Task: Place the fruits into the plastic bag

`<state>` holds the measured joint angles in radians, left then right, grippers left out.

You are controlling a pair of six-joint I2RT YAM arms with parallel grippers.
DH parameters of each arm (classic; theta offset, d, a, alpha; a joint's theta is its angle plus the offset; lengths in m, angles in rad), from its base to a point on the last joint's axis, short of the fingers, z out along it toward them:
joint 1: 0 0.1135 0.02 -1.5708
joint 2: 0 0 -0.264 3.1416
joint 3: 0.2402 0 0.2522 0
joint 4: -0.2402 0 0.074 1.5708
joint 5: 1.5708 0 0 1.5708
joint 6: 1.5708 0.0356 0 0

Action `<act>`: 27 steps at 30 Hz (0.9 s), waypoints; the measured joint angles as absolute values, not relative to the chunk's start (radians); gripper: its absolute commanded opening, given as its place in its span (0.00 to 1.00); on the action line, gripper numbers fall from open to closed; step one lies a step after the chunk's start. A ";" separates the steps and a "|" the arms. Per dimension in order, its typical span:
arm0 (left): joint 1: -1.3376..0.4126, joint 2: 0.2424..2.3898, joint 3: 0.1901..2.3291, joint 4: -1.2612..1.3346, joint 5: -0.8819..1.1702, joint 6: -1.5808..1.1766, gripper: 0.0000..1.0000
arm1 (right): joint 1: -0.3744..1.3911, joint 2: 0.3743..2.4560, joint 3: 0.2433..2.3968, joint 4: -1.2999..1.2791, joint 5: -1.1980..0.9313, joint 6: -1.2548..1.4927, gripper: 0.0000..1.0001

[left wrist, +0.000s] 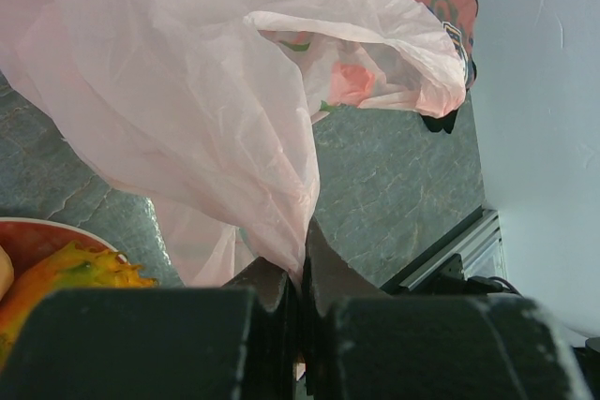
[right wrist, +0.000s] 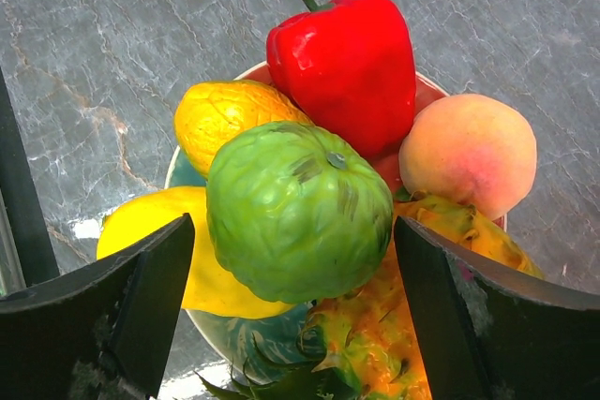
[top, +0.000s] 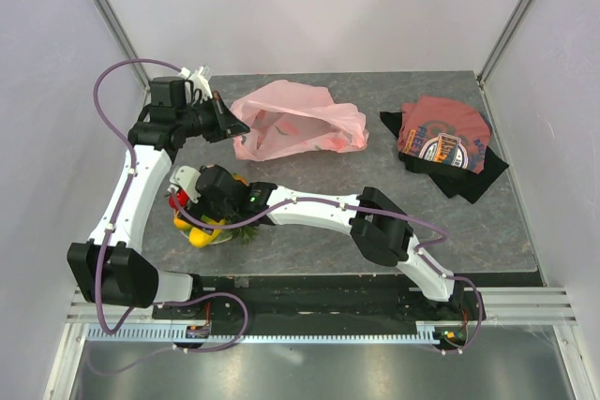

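Note:
The pale-pink plastic bag (top: 298, 122) lies at the back of the table, its mouth facing the front. My left gripper (top: 221, 119) is shut on the bag's edge (left wrist: 281, 231) and holds it up. The fruits are piled on a plate (right wrist: 248, 339): a green round one (right wrist: 295, 208) on top, a red pepper (right wrist: 347, 67), a peach (right wrist: 469, 152), two yellow ones (right wrist: 230, 114), and an orange pineapple (right wrist: 412, 325). My right gripper (right wrist: 295, 269) is open just above the pile, with its fingers on either side of the green fruit. From above, the arm hides most of the pile (top: 202, 231).
A folded dark-red printed T-shirt (top: 445, 142) lies at the back right. The table's near edge with a metal rail (top: 309, 311) runs along the front. Pale walls close in the left, back and right sides.

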<state>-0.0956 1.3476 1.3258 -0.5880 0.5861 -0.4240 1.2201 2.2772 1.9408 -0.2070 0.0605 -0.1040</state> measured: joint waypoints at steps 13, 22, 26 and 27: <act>-0.096 1.348 1.325 -0.596 0.586 -0.424 0.01 | 1.220 2.277 1.939 -0.166 0.061 -0.102 0.53; -0.096 1.347 1.325 -0.596 0.586 -0.424 0.02 | 1.220 2.199 1.797 -0.085 0.068 -0.090 0.43; -0.095 1.347 1.325 -0.596 0.586 -0.424 0.02 | 1.220 2.091 1.693 -0.061 0.066 -0.071 0.42; -0.094 1.347 1.325 -0.596 0.586 -0.424 0.02 | 1.220 2.065 1.676 -0.060 0.065 -0.064 0.42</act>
<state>-0.0944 1.3472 1.3247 -0.5964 0.5858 -0.4240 1.2201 2.0655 1.6756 -0.0601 0.0650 -0.0643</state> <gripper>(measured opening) 0.029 0.710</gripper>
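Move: The green fruit lies on top of the heap, already between the right gripper's open fingers, its middle within about a centimetre of the hand point. From that fruit the red pepper is some 5 cm left and 3 cm farther out, the pineapple 8 cm right and 3 cm out, the orange fruit 4 cm left and 4 cm back, and the yellow mango about 7 cm back, all some 4 cm lower. From the left hand the green fruit is roughly 12 cm left, 17 cm back and 15 cm below. Close the right gripper on the green fruit almost in place, one pad on either side, until the fingers stop with the fruit's width between them. Then, keeping that grip, lift it up and to the right off the other fruit, about 3 cm each way and easing slightly back, with the fingertips tilting up some 5 degrees. ##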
